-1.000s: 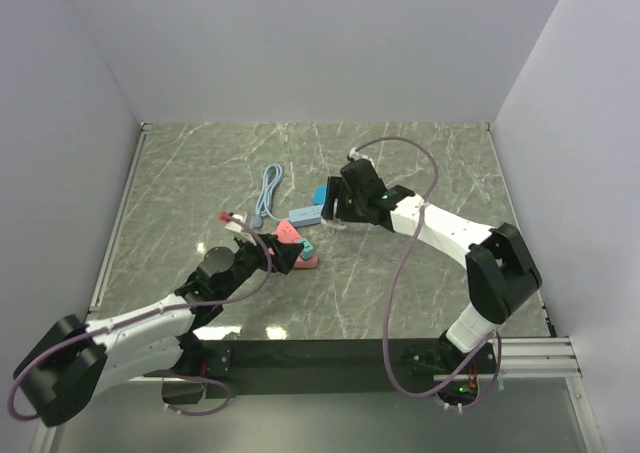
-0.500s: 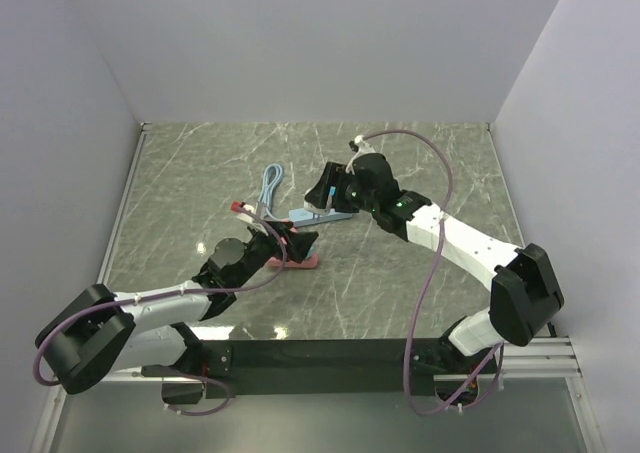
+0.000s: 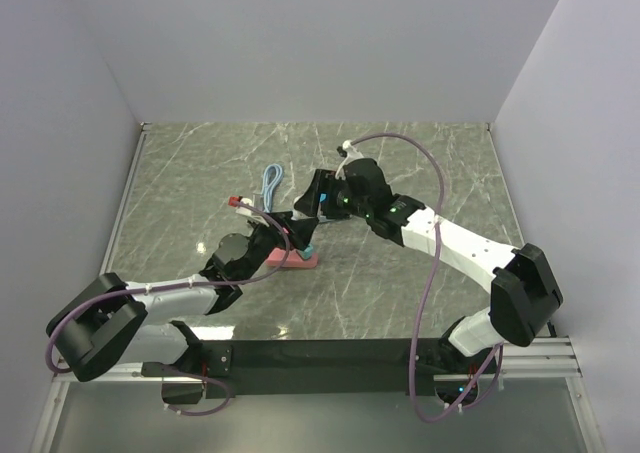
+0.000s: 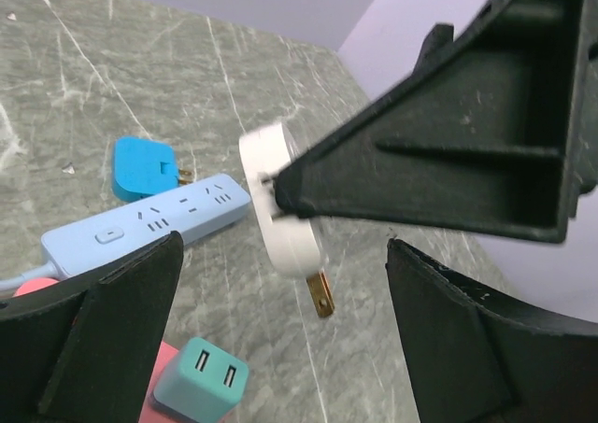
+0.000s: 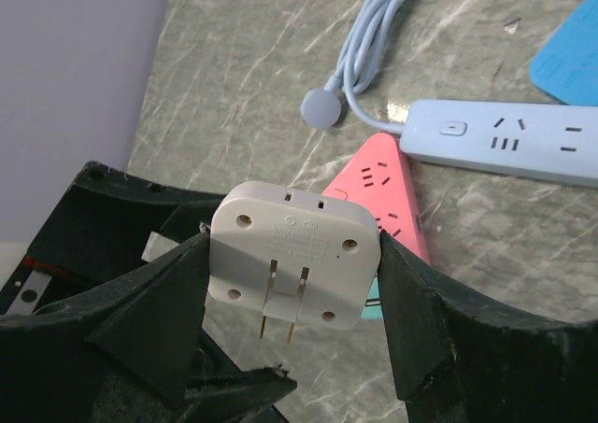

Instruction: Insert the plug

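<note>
My right gripper (image 5: 294,260) is shut on a white two-prong plug adapter (image 5: 294,255) and holds it in the air, prongs down. The adapter also shows in the left wrist view (image 4: 280,208), above the table beyond a teal plug (image 4: 199,381) that sits on the pink power strip (image 5: 388,194). My left gripper (image 4: 280,348) is open and empty, jaws wide apart just in front of the white adapter. A light blue power strip (image 5: 505,143) lies behind the pink one. In the top view the right gripper (image 3: 308,211) and the left gripper (image 3: 290,235) meet over the pink strip (image 3: 290,260).
A blue flat adapter (image 4: 140,168) lies beyond the light blue strip. The strip's coiled blue cable (image 3: 268,185) lies at the back left. White walls enclose the marble table (image 3: 420,163) on three sides.
My right gripper has carried the white adapter leftward and up, over the pink strip. My left gripper has reached forward toward it and now sits close to the right gripper.
</note>
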Available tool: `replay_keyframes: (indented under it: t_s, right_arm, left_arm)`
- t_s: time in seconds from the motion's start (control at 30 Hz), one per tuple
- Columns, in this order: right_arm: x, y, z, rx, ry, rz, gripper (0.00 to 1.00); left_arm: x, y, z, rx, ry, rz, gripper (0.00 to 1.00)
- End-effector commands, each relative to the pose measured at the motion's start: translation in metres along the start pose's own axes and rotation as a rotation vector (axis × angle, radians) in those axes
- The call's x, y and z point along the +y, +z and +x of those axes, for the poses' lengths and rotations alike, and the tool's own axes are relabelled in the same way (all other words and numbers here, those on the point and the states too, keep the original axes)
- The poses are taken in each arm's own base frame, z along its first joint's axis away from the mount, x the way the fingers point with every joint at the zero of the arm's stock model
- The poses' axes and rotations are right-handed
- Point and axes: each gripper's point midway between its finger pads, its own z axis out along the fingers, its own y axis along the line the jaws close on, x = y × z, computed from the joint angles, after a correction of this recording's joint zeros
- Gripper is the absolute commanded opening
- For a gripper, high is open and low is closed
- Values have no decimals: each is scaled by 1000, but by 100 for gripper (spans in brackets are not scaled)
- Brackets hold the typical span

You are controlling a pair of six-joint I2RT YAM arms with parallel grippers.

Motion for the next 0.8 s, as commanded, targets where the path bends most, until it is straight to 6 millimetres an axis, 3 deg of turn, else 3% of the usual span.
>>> replay_keyframes:
  t_s: [0.0,0.17,0.5,0.73,0.77]
  right_arm:
    - [19,-1,-8,-31,-11,-61,0]
    - [23,-3,-3,-24,-18,-72,0]
    - [23,-6,3,-23,-19,-74,0]
    - [19,-5,5,-19,-28,-67,0]
    - [18,-5,5,-17,-31,-67,4]
  left_arm:
    - [-13,8,-34,-123,-41,16,95]
    - [-11,10,-35,-126,-48,0,84]
    - [-19,13,-26,-93,-62,45,38]
    - [-20,9,-26,-87,-52,57,20]
    - [-22,8,-27,-87,-50,63,16]
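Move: The white plug, held in the right fingers, sits about 2 cm ahead of the left hand point, 2 cm to its right and 1 cm higher, between the open left fingers; the left gripper is thus 2 cm back, 2 cm left and 1 cm lower from the right hand. Below the left hand, the teal cube lies some 14 cm down, 1 cm ahead and 1 cm right. The pale blue power strip is 17 cm down, 13 cm ahead, 3 cm right. Left fingers close on the white plug as the right hand, still gripping, eases it about 1 cm back-left. ##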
